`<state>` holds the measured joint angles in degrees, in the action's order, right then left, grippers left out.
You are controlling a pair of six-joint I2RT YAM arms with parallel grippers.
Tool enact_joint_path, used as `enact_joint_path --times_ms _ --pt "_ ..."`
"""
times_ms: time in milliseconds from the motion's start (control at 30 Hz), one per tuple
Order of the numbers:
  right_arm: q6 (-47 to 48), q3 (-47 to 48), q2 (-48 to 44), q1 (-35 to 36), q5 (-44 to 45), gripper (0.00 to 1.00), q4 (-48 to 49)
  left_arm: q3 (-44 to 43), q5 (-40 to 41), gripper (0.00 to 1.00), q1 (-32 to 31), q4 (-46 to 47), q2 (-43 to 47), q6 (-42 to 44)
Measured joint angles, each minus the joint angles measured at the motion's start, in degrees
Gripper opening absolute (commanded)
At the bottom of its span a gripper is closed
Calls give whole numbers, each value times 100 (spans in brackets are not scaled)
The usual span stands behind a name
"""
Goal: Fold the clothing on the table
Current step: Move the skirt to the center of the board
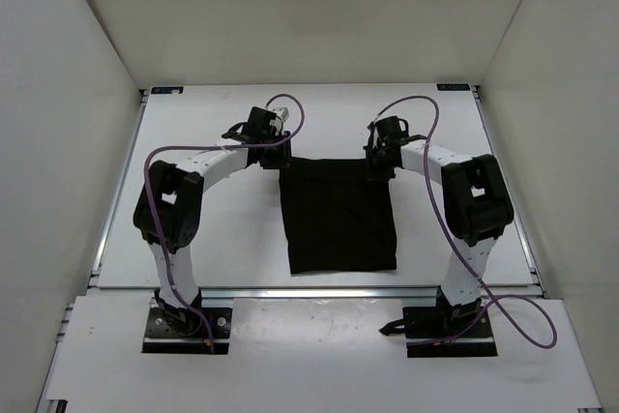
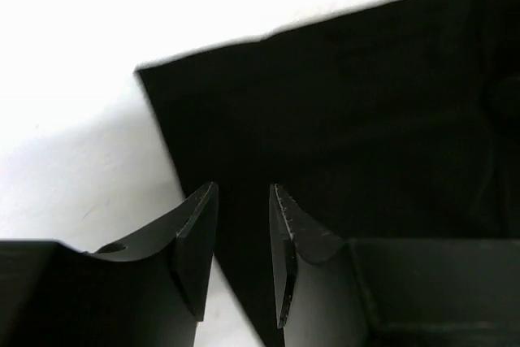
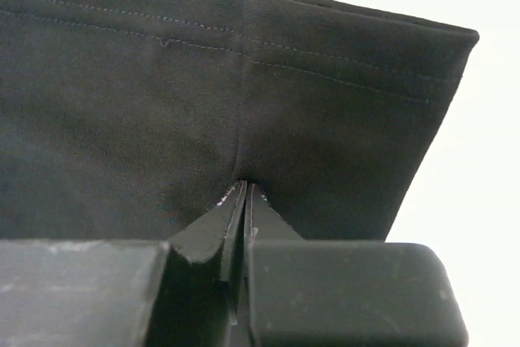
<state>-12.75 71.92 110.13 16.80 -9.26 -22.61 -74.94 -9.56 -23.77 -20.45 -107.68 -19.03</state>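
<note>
The black clothing lies flat in the middle of the white table, roughly rectangular, its far edge level with both grippers. My left gripper hovers at the cloth's far left corner. In the left wrist view this left gripper stands open, with the clothing edge running under the gap and nothing pinched. My right gripper sits at the far right corner. In the right wrist view the right gripper is shut on the clothing, which puckers at the tips below a stitched hem.
White walls enclose the table on three sides. Silver rails run along its edges. Purple cables loop off both arms. The arm bases are bolted at the near edge.
</note>
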Motion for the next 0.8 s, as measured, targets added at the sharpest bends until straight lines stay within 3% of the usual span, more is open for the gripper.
enact_joint_path --times_ms 133,200,267,333,500,800 --pt "-142 -382 -295 7 -129 0 -4 -149 9 64 -74 94 -271 -20" --pt "-179 -632 -505 -7 -227 12 -7 -146 11 71 -70 70 -369 -35" --pt "-219 -866 -730 -83 -400 40 0 -138 11 77 -22 42 -415 -48" --pt "-225 -1001 -911 -208 -632 49 55 -118 26 81 50 48 -413 -52" --pt "-184 -1086 -1147 -857 -1246 56 328 -118 52 82 186 125 -415 -66" --pt "59 -986 -807 -1534 -1589 56 444 -118 0 78 179 380 -516 -236"
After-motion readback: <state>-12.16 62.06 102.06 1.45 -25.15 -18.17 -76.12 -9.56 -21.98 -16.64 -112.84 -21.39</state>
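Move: The skirt lies flat, its middle roughly 9 cm back and 6 cm left of the right hand, whose shut tips are at cloth level. Its far right corner is some 5 cm ahead and 5 cm to the right of that hand. From the left hand, raised about 4 cm above it, the skirt's middle is some 9 cm back and 13 cm to the right, and its far left corner about 5 cm ahead and 1 cm left. Across the skirt the shut right fingertips, already on the cloth, draw straight back about 4.5 cm, then lift clear, opening to about half as the hand tilts and swings some 6 cm right and a little forward to straddle the skirt's right edge from above. Meanwhile the left fingers spread wide near the far left corner, the hand sinking and edging forward about 2 cm each. ##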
